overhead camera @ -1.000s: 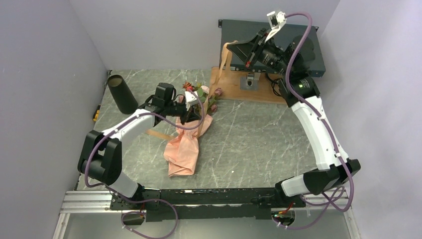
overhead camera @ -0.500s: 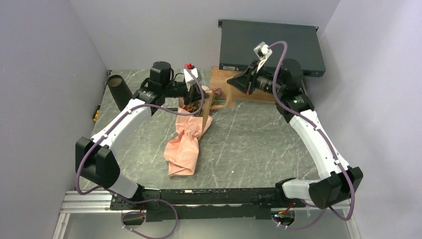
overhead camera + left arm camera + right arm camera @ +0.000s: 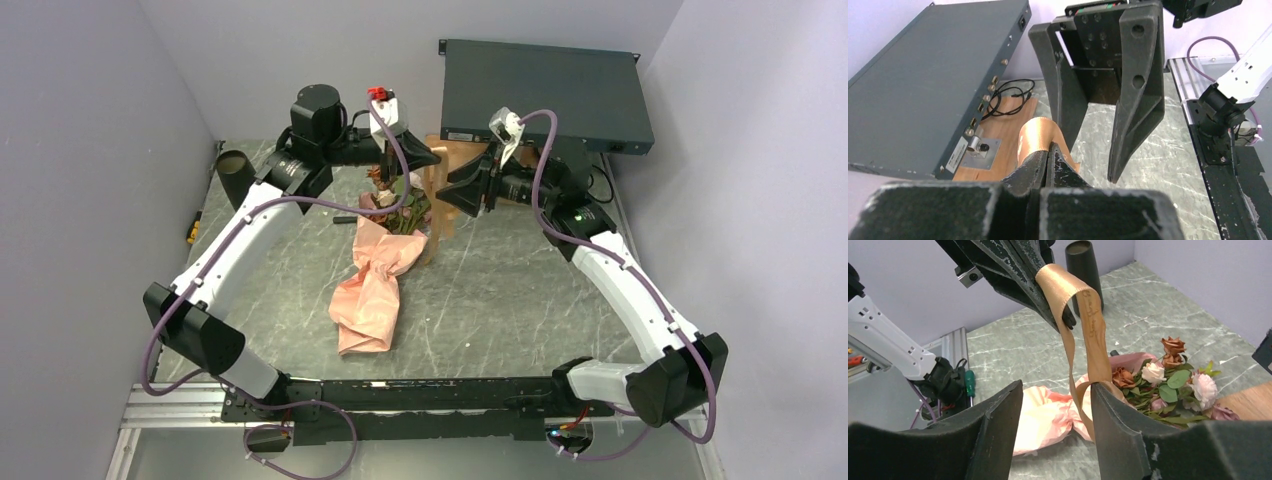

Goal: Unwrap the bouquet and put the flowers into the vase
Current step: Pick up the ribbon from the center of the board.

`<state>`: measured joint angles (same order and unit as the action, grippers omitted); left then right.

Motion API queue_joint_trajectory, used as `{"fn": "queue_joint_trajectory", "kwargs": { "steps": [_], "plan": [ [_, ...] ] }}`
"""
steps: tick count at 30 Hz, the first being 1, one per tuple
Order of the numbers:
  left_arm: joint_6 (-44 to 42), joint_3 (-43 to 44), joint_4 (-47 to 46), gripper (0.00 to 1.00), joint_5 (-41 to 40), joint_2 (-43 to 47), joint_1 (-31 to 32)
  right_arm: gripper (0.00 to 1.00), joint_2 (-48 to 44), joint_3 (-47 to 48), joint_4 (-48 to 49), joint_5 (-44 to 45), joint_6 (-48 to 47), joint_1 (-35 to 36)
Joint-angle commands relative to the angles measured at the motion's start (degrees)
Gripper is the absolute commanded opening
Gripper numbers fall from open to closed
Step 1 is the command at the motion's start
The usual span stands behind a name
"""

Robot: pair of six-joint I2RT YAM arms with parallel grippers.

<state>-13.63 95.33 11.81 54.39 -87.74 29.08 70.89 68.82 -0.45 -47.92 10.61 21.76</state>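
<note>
The bouquet lies on the marble table, its crinkled pink paper [image 3: 368, 292] [image 3: 1048, 415] toward the front. Its flowers [image 3: 397, 208] [image 3: 1168, 375], pink, cream and rust roses with green leaves, are toward the back. My left gripper [image 3: 430, 158] [image 3: 1048, 150] is above the flowers, shut on the tan ribbon [image 3: 438, 215] [image 3: 1088, 325] [image 3: 1034, 136], which hangs in a loop down to the bouquet. My right gripper [image 3: 452, 195] [image 3: 1055, 390] [image 3: 1093, 160] faces it, open, with the ribbon brushing one finger [image 3: 1115, 415]. The black vase [image 3: 238, 182] [image 3: 1083, 265] stands at the back left.
A dark grey rack box [image 3: 540, 90] [image 3: 923, 90] leans at the back wall behind a wooden board [image 3: 1003, 130]. A green-handled screwdriver [image 3: 969, 382] lies by the front table edge. Walls close in on the left, back and right.
The right gripper came down from high at the back and opened, letting go of the ribbon. The left arm rose and swung toward the back, now gripping the ribbon.
</note>
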Motion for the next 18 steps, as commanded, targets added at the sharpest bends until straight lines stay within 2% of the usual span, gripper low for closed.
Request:
{"fn": "queue_joint_trajectory", "kwargs": {
  "steps": [1,3,4,7,10,11,13,14,17,18],
  "plan": [
    [3.08,4.27,-0.55,0.0,2.52,-1.46,1.42,0.56,0.05,0.89,5.65,0.06,-1.73,0.89],
    [3.88,4.91,-0.77,0.0,2.65,-1.46,1.85,0.56,0.71,1.41,6.19,0.55,-1.38,0.99],
    [4.4,5.07,-1.01,0.0,2.65,-1.5,2.01,0.53,0.95,1.67,6.52,0.77,-0.93,1.0],
    [7.13,5.28,-2.57,0.0,2.2,-1.62,2.21,0.32,1.14,1.93,7.31,1.3,-0.26,1.17],
    [10.35,6.26,-3.92,0.0,0.94,-2.11,2.21,0.05,0.99,1.91,7.24,1.63,-0.05,1.27],
    [11.24,6.58,-4.06,0.0,0.06,-2.2,2.21,0.0,0.93,2.12,7.11,1.94,0.17,1.27],
    [12.93,7.16,-4.15,0.0,-2.04,-2.39,1.89,0.0,0.92,2.68,6.96,3.06,1.2,1.27],
    [16.0,7.31,-4.77,0.06,-3.35,-2.43,1.44,0.0,0.99,3.16,7.0,3.65,1.74,1.25],
    [22.08,7.13,-7.1,0.5,-3.33,-2.51,-1.39,0.0,1.37,5.44,7.39,4.79,3.82,1.18],
    [21.68,7.35,-6.38,0.6,-3.47,-2.35,-2.33,0.0,1.54,6.24,7.39,5.19,4.26,1.14]
  ]
}}
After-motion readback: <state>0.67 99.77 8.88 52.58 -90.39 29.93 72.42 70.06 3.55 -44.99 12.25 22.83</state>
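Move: The tan ribbon hangs from my shut left fingertips; the stretch my open right hand wants is about 2 cm to that hand's left, 1 cm ahead and 1 cm above. From my left hand it lies some 5 cm below, 2 cm back and 2 cm right. On the table, roughly 35 cm below my right hand, the flowers lie about 19 cm ahead and 10 cm left, the pink paper about level with it and 16 cm left. I hand the ribbon over in mid-air. My right hand eases about 1 cm forward and slightly left onto the dangling loop and shuts its wide-open fingers, pinching it, then lifts about 1 cm. My left keeps its hold meanwhile, drifting right and slightly back, rising some 2 cm and rolling about 10 degrees; only then does it come forward again, opening about halfway to let the ribbon go. ##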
